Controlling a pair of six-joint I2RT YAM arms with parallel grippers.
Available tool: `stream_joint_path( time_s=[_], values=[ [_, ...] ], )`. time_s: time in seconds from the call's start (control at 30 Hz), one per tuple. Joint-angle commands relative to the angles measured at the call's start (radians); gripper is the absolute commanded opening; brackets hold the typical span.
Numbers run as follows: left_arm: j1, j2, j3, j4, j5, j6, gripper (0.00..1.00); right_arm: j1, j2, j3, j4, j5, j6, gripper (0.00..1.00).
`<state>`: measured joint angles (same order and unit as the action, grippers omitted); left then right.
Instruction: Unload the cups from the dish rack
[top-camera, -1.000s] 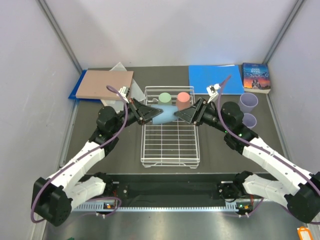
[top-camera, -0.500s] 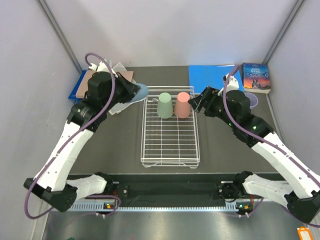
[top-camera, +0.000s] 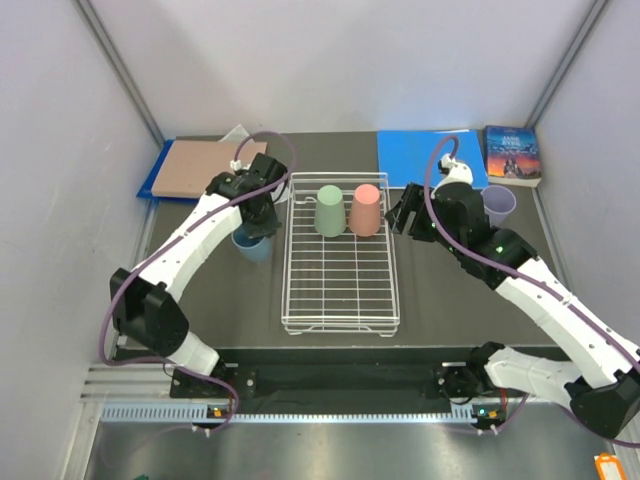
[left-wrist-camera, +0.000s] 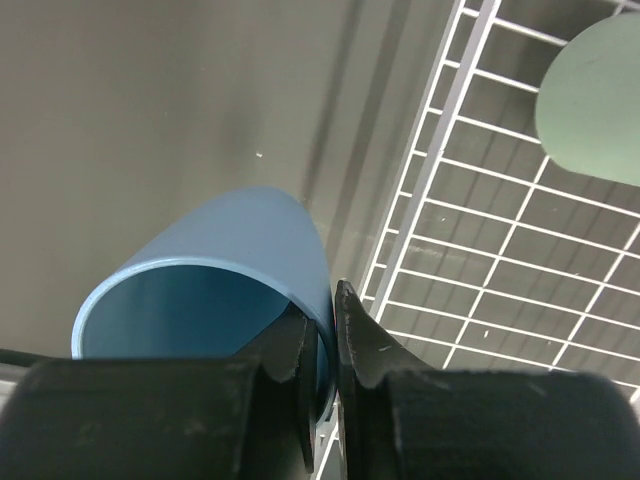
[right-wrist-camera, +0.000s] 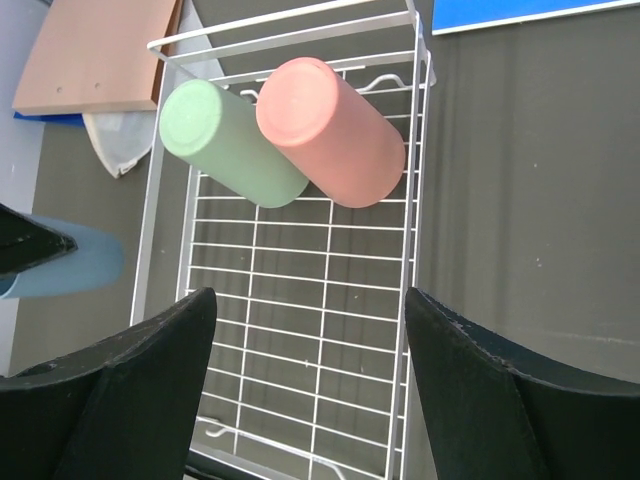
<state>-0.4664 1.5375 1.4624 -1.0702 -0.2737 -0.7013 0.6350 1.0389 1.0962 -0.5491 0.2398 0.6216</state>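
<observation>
The white wire dish rack (top-camera: 340, 290) lies mid-table. A pale green cup (top-camera: 328, 210) and a salmon pink cup (top-camera: 366, 209) stand upside down side by side at its far end, also seen as green cup (right-wrist-camera: 235, 147) and pink cup (right-wrist-camera: 335, 147). My left gripper (left-wrist-camera: 332, 330) is shut on the rim wall of the light blue cup (left-wrist-camera: 225, 255), mouth up just left of the rack (left-wrist-camera: 470, 200). That blue cup (top-camera: 250, 243) sits low beside the rack. My right gripper (right-wrist-camera: 308, 300) hangs open and empty above the rack's right side. A lilac cup (top-camera: 499, 203) stands on the table at right.
A brown board (top-camera: 210, 167) lies on a blue folder at back left, with a white cloth (right-wrist-camera: 118, 150) beside it. Another blue folder (top-camera: 430, 157) and a book (top-camera: 512, 153) lie at back right. Grey walls close in both sides.
Both grippers held the blue cup over the rack; the right one let go, opened and drew back right. The left arm swung the cup left and lowered it beside the rack.
</observation>
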Motion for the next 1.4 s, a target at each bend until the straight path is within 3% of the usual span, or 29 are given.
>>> stream_joint_path(
  time_s=[0.0,0.27,0.7,1.07,1.37],
  values=[
    [0.0,0.022,0.006,-0.03,0.013,0.032,0.0,0.008,-0.022,0.022,0.011,0.029,-0.025,0.75],
    [0.0,0.05,-0.19,0.172,0.113,0.002,0.0,0.009,-0.039,-0.012,0.014,0.016,-0.026,0.75],
    [0.002,0.078,-0.27,0.24,0.11,-0.024,0.01,0.008,-0.022,-0.001,0.006,0.015,-0.049,0.75],
    [0.002,-0.005,-0.18,0.138,0.068,-0.004,0.66,0.008,0.012,0.014,0.031,0.006,-0.049,0.75],
    [0.0,-0.102,0.051,-0.029,-0.077,0.023,0.88,0.008,0.097,0.094,0.037,0.059,-0.094,0.78]
  ],
)
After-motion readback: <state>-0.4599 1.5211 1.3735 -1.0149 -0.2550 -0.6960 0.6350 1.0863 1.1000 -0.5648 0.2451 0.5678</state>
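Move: The blue cup is already in the left hand, pinched by its right wall. Its landing spot on the bare counter is about 18 cm below that hand, 3 cm to its left and 2 cm back. The dish rack's middle is some 17 cm to its right, 4 cm ahead and 14 cm down; the green cup is 12 cm ahead, 15 cm right and 10 cm down. From the right hand the spot lies roughly 34 cm left, 1 cm ahead and 27 cm down. Downward and slightly back, the left hand lowers the blue cup about 10 cm to the counter beside the rack's left side, tipping its fingers some 10 degrees steeper. It holds there briefly, then spreads its fingers wide to let go of the wall and rises about 7 cm clear, drifting forward and easing the tilt back. ##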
